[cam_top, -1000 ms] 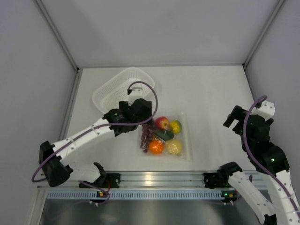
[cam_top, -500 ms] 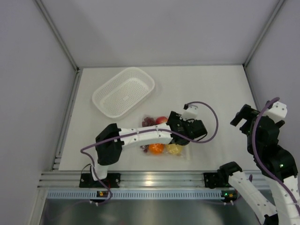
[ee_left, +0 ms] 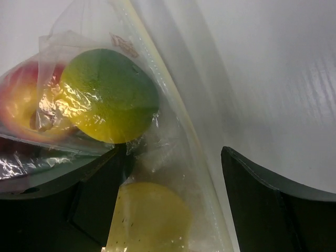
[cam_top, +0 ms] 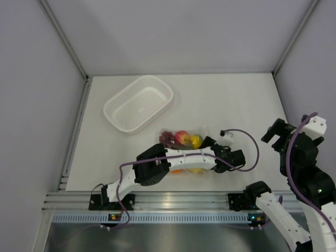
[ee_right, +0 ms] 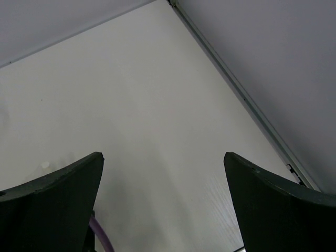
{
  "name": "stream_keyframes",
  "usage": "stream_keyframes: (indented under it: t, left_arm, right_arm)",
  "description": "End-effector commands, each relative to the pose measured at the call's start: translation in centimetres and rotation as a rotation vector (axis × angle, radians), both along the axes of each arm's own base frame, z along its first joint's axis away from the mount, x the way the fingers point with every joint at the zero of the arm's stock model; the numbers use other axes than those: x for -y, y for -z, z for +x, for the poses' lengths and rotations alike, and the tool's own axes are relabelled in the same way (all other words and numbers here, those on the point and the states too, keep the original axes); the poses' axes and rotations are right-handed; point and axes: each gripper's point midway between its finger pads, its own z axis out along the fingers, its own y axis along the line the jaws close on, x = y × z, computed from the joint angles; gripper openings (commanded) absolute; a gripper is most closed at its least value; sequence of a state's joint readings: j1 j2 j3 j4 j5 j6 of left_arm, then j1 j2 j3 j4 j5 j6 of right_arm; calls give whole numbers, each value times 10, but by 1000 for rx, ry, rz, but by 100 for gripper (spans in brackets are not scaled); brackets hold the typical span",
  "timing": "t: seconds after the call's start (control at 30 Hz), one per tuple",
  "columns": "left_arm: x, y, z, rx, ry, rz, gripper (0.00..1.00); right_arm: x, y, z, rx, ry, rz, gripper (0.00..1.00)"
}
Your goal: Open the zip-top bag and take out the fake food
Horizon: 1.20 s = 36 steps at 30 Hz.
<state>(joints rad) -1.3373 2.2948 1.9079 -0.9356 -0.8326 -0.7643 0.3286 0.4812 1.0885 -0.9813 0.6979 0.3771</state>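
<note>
The clear zip-top bag lies flat in front of the basket. The fake food inside includes a red apple, a yellow-green lemon and purple grapes. My left arm stretches across the bag and hides its lower half. The left gripper is at the bag's right edge. In the left wrist view this gripper is open, and the bag's zip edge runs between its fingers beside a lemon and a yellow fruit. My right gripper is open over bare table.
A white perforated basket stands behind the bag at the left. The right arm is raised at the right side, near the wall rail. A metal rail runs along the near edge.
My left arm has swung from the basket across the bag to its right edge, and its jaws have narrowed a little. The right arm has drifted slightly right.
</note>
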Motion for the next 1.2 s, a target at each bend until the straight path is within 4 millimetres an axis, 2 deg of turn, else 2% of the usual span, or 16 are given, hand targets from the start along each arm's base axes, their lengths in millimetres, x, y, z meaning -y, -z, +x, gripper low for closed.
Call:
stream_keyframes:
  t: [0.0,0.1,0.2,0.23,0.3,0.33,0.4,0.6,0.73,0.87,0.93,1.0,1.03,1.07,1.13,1.17]
  left_arm:
    - [-4,-4,0,49,-25,59,80]
    - [-11,6,0,53,-40,97,72]
    - [-17,12,-2,44,-54,99,48]
    - [-18,9,-2,42,-58,91,36]
    - [-19,6,-3,39,-61,79,24]
    - [-17,0,-3,39,-61,62,11]
    - [-17,-8,-4,42,-63,43,1]
    - [-25,-65,-3,47,-53,-65,0]
    - [-37,-120,0,32,4,-137,0]
    - [-56,-158,4,-14,102,-175,0]
    - [-56,-177,-6,-80,194,-254,0]
    - [-71,-181,-1,-114,244,-249,0]
    - [-73,-194,-6,-143,322,-289,0]
    - [-77,-187,-11,-178,366,-285,0]
    - [-77,-202,-22,-224,483,-382,0]
    - [-83,-189,-27,-260,538,-361,0]
  right_arm:
    - [1,-12,-5,37,-14,-1,99]
    - [0,-13,-5,42,-20,1,99]
    - [-1,-13,-5,44,-28,5,99]
    - [-1,-12,-5,48,-31,6,99]
    - [-3,-12,-4,51,-40,9,99]
    - [-4,-12,-4,51,-46,10,99]
    - [-9,-10,-3,46,-76,11,99]
    - [-25,-11,-4,106,-189,31,99]
    - [-35,-7,1,106,-240,41,99]
    - [-57,2,10,81,-345,61,99]
    - [-66,6,17,84,-387,71,99]
    - [-85,8,20,91,-477,98,99]
    - [-91,11,24,96,-500,109,99]
    - [-102,13,24,99,-555,129,99]
    - [-113,23,27,93,-604,155,99]
    - [-124,19,28,116,-661,171,99]
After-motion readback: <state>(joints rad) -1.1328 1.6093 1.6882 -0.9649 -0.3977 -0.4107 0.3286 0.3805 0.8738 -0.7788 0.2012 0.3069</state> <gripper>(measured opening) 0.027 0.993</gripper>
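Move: Right under the left hand, about 2 cm below its spread fingers, runs the zip strip of the bag. The green fruit in the bag lies some 5 cm ahead and 5 cm left of this hand, the yellow fruit about 5 cm back and 6 cm left, the apple roughly 6 cm ahead and 12 cm left. From the high right hand, the zip strip lies about 25 cm left, 3 cm ahead and 27 cm down. Sinking barely 2 cm and easing a little left, the left hand shuts its open fingers and pinches the zip strip, then lifts it fast, some 20 cm up, drifting left late and rolling its left side down. The right hand, open and empty, swings left towards the bag, dropping slightly and turning nearly 30 degrees counter-clockwise. ##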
